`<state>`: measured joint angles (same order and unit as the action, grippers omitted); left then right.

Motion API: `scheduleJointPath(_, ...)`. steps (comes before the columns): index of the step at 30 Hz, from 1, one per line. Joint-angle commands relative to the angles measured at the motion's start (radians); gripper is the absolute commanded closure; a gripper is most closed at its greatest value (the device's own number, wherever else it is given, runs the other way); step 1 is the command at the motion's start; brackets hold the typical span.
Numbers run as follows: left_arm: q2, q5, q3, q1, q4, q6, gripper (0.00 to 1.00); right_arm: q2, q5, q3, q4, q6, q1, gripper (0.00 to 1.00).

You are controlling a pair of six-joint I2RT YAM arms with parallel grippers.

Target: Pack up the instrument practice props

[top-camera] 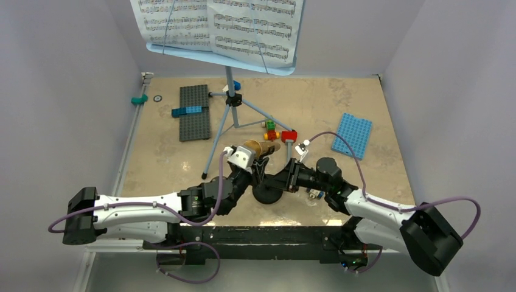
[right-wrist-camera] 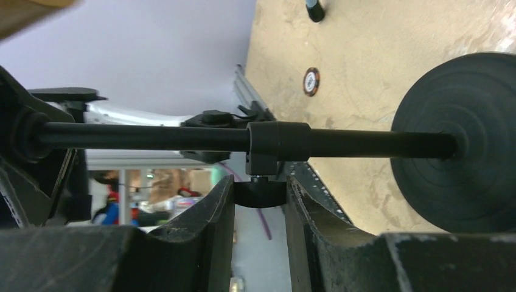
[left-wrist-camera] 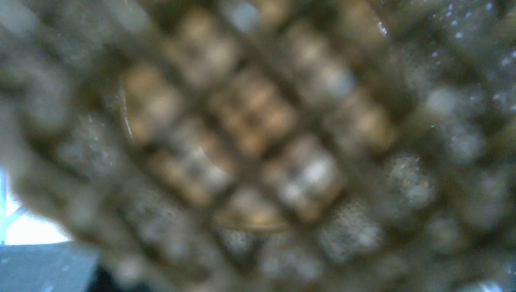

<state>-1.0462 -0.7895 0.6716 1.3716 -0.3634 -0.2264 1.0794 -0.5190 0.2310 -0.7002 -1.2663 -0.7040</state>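
The light-blue music stand [top-camera: 230, 91] is upright at the back on its tripod, with white sheet-music pages [top-camera: 219, 24] on its desk. The gold-brown microphone [top-camera: 260, 148] sits at the top of the black mic stand [top-camera: 268, 194]. My left gripper [top-camera: 254, 161] is shut on the top of the mic stand, just below the microphone, whose blurred mesh head [left-wrist-camera: 255, 121] fills the left wrist view and hides the fingers. My right gripper [right-wrist-camera: 260, 201] reaches in from the right [top-camera: 285, 176]. Its jaws press both sides of the small black knob [right-wrist-camera: 260, 191] under the pole's collar. The round base [right-wrist-camera: 462, 146] shows at the right.
A grey studded baseplate [top-camera: 195, 112] with blue bricks [top-camera: 186, 111] lies back left. A blue baseplate [top-camera: 352, 135] lies at the right. Coloured bricks [top-camera: 280, 134] sit by a tripod leg. A teal piece [top-camera: 140, 99] and a small round token [top-camera: 157, 98] lie far left.
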Motion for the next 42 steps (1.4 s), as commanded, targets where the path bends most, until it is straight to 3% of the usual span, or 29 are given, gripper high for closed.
scheduleJointPath(1, -0.060, 0.049, -0.057, 0.018, 0.180, -0.046, 1.00, -0.120, 0.068, 0.230, 0.419, 0.429, -0.016, 1.00)
scheduleJointPath(4, -0.077, 0.059, -0.056, 0.018, 0.181, -0.052, 1.00, -0.181, 0.233, 0.310, 0.637, 0.613, -0.041, 1.00)
scheduleJointPath(6, -0.085, 0.057, -0.055, 0.018, 0.179, -0.052, 1.00, -0.211, 0.260, 0.319, 0.691, 0.649, -0.043, 1.00)
scheduleJointPath(10, -0.090, 0.051, -0.051, 0.018, 0.162, -0.040, 1.00, -0.239, 0.229, 0.292, 0.665, 0.620, -0.043, 0.78)
scheduleJointPath(16, -0.098, 0.054, -0.040, 0.018, 0.156, -0.028, 1.00, -0.219, 0.206, 0.279, 0.648, 0.615, -0.043, 0.67)
scheduleJointPath(20, -0.131, 0.059, -0.030, 0.018, 0.150, -0.025, 1.00, -0.259, 0.271, 0.298, 0.745, 0.685, -0.046, 0.47)
scheduleJointPath(23, -0.180, 0.066, -0.011, 0.017, 0.151, -0.022, 1.00, -0.338, 0.348, 0.303, 0.840, 0.739, -0.046, 0.37)
scheduleJointPath(33, -0.281, 0.090, 0.030, 0.018, 0.130, -0.026, 1.00, -0.523, 0.422, 0.316, 1.073, 0.800, -0.046, 0.34)
scheduleJointPath(42, -0.352, 0.125, 0.005, 0.018, 0.129, -0.128, 1.00, -0.611, 0.444, 0.323, 1.165, 0.817, -0.046, 0.34)
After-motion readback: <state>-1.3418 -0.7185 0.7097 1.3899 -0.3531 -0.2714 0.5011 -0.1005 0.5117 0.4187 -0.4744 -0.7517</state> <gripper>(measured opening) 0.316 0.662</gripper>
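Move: Pinched between the right fingers is the knob on the side of the microphone stand's pole, with the round base some 14 cm below that hand, about 1 cm back and 2 cm left. From the right hand, the white toy car lies roughly 15 cm right and 1 cm ahead, the red-headed hammer about 12 cm ahead and 8 cm right, both some 14 cm lower. From the left hand, holding the stand's upper part, the knob is about 11 cm below, 2 cm back and 2 cm right. Twisting the knob about 30 degrees counter-clockwise as seen along its fingers, the right hand then opens, lets go and draws off some 7 cm to the right, still rolling. The left hand keeps its hold and sinks towards the knob and base in two stages, about 9 cm in all, drifting 5 cm right and tilting slightly. ##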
